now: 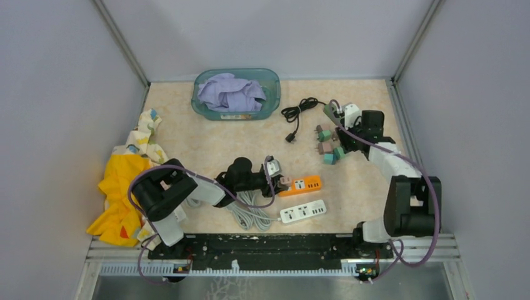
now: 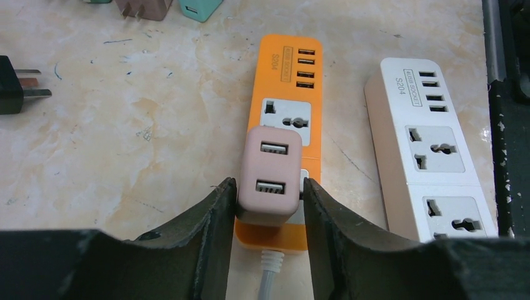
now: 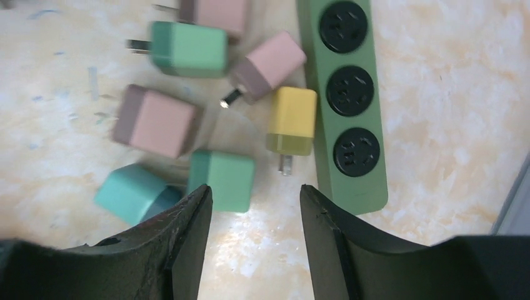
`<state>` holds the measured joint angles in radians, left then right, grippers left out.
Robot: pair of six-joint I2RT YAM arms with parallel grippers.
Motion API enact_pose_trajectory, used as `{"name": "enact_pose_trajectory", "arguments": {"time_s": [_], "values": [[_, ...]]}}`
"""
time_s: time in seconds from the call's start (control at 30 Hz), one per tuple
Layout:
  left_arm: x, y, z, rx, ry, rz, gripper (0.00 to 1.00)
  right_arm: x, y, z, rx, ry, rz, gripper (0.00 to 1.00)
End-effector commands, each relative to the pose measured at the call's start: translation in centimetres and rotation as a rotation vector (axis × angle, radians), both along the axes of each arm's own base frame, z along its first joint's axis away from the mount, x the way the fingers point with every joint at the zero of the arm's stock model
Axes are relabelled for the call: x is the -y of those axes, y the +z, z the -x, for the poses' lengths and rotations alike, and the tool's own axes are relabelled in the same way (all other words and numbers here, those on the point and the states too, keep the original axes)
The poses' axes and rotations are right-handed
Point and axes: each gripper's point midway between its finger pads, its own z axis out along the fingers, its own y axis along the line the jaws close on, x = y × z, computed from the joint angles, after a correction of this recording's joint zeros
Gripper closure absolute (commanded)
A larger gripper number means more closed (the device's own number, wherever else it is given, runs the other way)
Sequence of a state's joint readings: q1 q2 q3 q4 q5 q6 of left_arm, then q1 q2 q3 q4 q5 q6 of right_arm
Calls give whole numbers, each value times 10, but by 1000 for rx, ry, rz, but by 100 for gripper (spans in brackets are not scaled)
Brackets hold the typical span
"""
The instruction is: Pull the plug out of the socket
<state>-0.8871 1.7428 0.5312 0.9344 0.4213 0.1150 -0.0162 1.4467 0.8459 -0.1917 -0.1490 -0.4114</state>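
Note:
A pink USB plug (image 2: 269, 175) sits in the near outlet of the orange socket strip (image 2: 290, 81), whose white cord leaves toward the camera. My left gripper (image 2: 269, 194) straddles that plug. Its left finger (image 2: 215, 219) touches the plug's side, and a thin gap shows at the right finger (image 2: 322, 219). From above, the left gripper (image 1: 275, 170) sits at the left end of the orange strip (image 1: 301, 185). My right gripper (image 3: 255, 200) stands open and empty over a pile of loose plugs (image 3: 187, 94) at the back right.
A white socket strip (image 2: 431, 150) lies in front of the orange one. A green power strip (image 3: 347, 94) lies beside the loose plugs. A black cord (image 1: 300, 109) lies mid-back, with a teal basket (image 1: 272, 84) of cloth to its left. Yellow clothing (image 1: 122, 187) lies at the left.

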Motion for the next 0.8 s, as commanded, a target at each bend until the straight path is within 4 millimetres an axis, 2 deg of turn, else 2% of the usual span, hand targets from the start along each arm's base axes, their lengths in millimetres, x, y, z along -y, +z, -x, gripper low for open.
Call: {"name": "enact_pose_trajectory", "arguments": {"time_s": [0.0,0.17,0.23,0.37,0.47,0.67,0.77], "values": [[-2,9,9,-17,-16,17,47,-60,64,15,150,399,-140,45],[-3,15,11,-8,-15,30,38,-122,94,68,268,791,-345,36],[-5,17,11,-3,-11,36,34,-141,95,98,304,971,-389,33],[-8,22,12,9,-3,47,32,-167,83,146,394,1261,-382,16],[-13,24,14,12,2,42,31,-179,76,158,384,1351,-378,13],[-28,22,27,0,4,52,31,-200,50,173,267,1462,-350,15],[-35,23,33,-7,12,64,31,-212,38,165,223,1451,-285,21]]}}
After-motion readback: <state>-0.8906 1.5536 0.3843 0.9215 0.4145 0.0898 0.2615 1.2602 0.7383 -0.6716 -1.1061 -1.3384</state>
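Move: The pink plug, still in the cable end of the orange socket, lies about 15 cm back and 21 cm left of the right hand, roughly 1 cm lower. The socket's middle is some 5 cm right and 1 cm nearer the base than the plug; the teal plug lies 6 cm back and 5 cm left of that hand. From the left hand the pink plug is level ahead-wise, 2 cm right; the white socket is about 10 cm back, 8 cm right. To the pink plug and its orange socket the right hand swings empty from beside the green strip, about 25 cm back and left, arching up some 8 cm before sinking again, turning roughly 80 degrees counter-clockwise and opening wide. The left fingers, already loosening, spread from around the plug end and back off left, back and slightly up. ##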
